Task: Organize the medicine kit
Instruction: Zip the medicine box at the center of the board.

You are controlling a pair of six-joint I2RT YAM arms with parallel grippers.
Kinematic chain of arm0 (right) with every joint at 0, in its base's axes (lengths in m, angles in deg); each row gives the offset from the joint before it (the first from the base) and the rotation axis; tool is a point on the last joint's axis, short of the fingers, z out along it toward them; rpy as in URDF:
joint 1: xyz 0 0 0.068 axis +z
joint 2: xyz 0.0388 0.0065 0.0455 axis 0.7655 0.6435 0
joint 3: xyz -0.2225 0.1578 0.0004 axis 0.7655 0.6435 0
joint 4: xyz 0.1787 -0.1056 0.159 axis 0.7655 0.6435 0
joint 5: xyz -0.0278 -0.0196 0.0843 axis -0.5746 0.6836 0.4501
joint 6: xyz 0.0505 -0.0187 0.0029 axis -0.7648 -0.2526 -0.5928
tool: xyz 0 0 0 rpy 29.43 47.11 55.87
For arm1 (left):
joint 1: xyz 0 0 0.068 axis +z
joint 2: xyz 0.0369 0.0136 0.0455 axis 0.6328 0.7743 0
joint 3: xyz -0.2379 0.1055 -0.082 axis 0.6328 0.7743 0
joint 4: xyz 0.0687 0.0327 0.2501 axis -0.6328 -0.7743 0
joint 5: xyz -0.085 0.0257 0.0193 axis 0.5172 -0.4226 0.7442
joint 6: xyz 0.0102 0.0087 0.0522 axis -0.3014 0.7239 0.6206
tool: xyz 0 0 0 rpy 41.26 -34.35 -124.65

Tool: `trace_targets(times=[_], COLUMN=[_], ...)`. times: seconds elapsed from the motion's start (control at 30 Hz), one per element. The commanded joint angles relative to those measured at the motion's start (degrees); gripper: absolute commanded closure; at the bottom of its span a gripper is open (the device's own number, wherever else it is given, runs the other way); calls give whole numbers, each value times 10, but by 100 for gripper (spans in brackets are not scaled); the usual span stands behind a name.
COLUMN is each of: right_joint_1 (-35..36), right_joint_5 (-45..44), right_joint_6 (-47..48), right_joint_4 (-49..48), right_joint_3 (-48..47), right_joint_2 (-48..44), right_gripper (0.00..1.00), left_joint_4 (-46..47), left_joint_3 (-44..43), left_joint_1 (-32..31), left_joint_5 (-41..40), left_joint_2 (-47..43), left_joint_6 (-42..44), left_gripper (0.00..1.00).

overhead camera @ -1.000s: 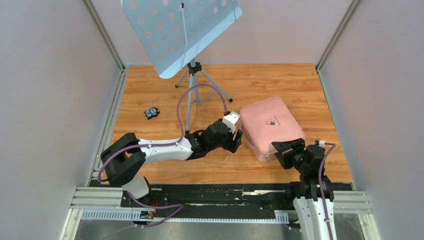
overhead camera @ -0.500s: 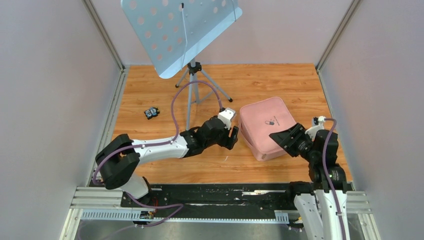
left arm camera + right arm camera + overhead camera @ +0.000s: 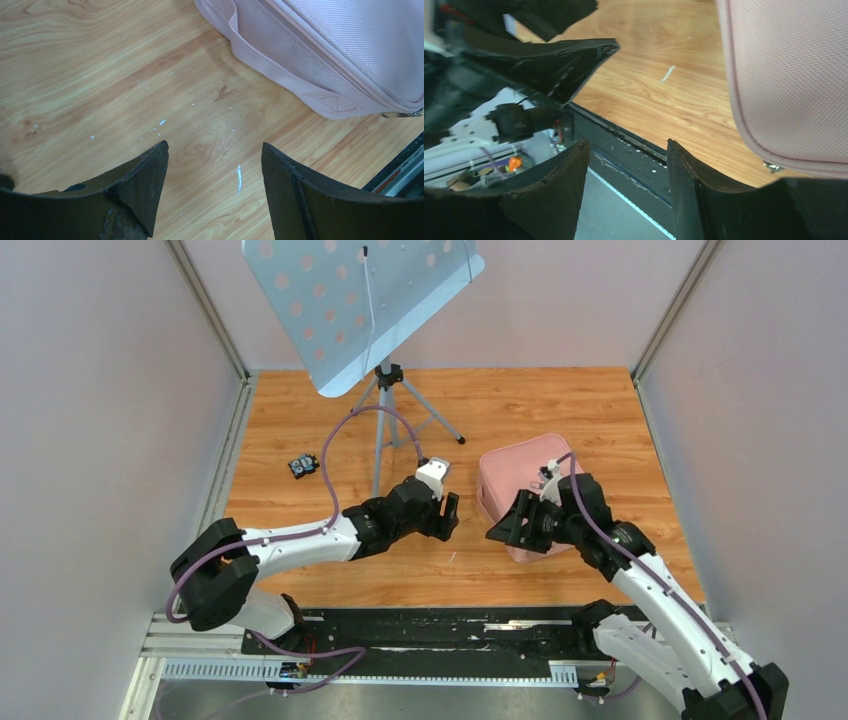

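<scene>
The pink medicine kit (image 3: pixel 512 472) lies closed on the wooden table, right of centre. My right arm reaches over it and hides its lid logo. My left gripper (image 3: pixel 451 512) is open and empty just left of the kit, apart from it. In the left wrist view the gripper (image 3: pixel 215 150) hovers over bare wood, with the kit's side (image 3: pixel 320 55) at upper right. My right gripper (image 3: pixel 498 530) is open and empty at the kit's near-left corner. In the right wrist view the gripper (image 3: pixel 626 147) is over the table's front edge, beside the kit (image 3: pixel 789 75).
A perforated grey music stand (image 3: pixel 360 300) on a tripod stands at the back centre. A small black object (image 3: pixel 303 465) lies at the left. Grey walls close in both sides. A black rail (image 3: pixel 420 625) runs along the near edge.
My left gripper has drawn back left, away from the kit. My right arm has swung from the kit's near-right corner up and over it to its near-left corner.
</scene>
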Motion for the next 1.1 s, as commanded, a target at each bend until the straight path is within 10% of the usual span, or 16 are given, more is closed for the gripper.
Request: trace_targets(times=[0.0,0.53,1.07], right_joint_1=[29,29,-96], right_joint_5=[-88,-258,-337], right_joint_6=[-2,43,-81], right_joint_4=[-33,-41,83], right_joint_3=[-4,-82,-13], right_joint_2=[39,169,-88], right_gripper=[43,39,11], left_joint_4=[0,6,61], left_joint_3=[2,-8,-19], left_joint_1=[3,3,-1], left_joint_5=[-13,4,155], left_joint_2=[-20,-11,23], left_joint_6=[-18,-18,-16], left_gripper=[23,23,23])
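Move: The medicine box lies about 9 cm to the right of the right hand, 3 cm ahead of it and some 11 cm lower. The zip pull on its near corner is roughly 7 cm right and 7 cm back. The left gripper is about 11 cm to the right hand's left and level with it fore and aft; the tripod foot is 25 cm left and 3 cm ahead. From the left hand, the box sits about 19 cm to the right and 4 cm ahead. No touch on the medicine box can be seen at either end. The empty right hand dips about 5 cm as it pushes forward some 6 cm, then climbs back and swings right across the near part of the lid, ending about 10 cm farther right. It turns some 30 degrees clockwise, its left side dropping, while the fingers spread wider. The left hand waits open, then eases a couple of centimetres back and right. ##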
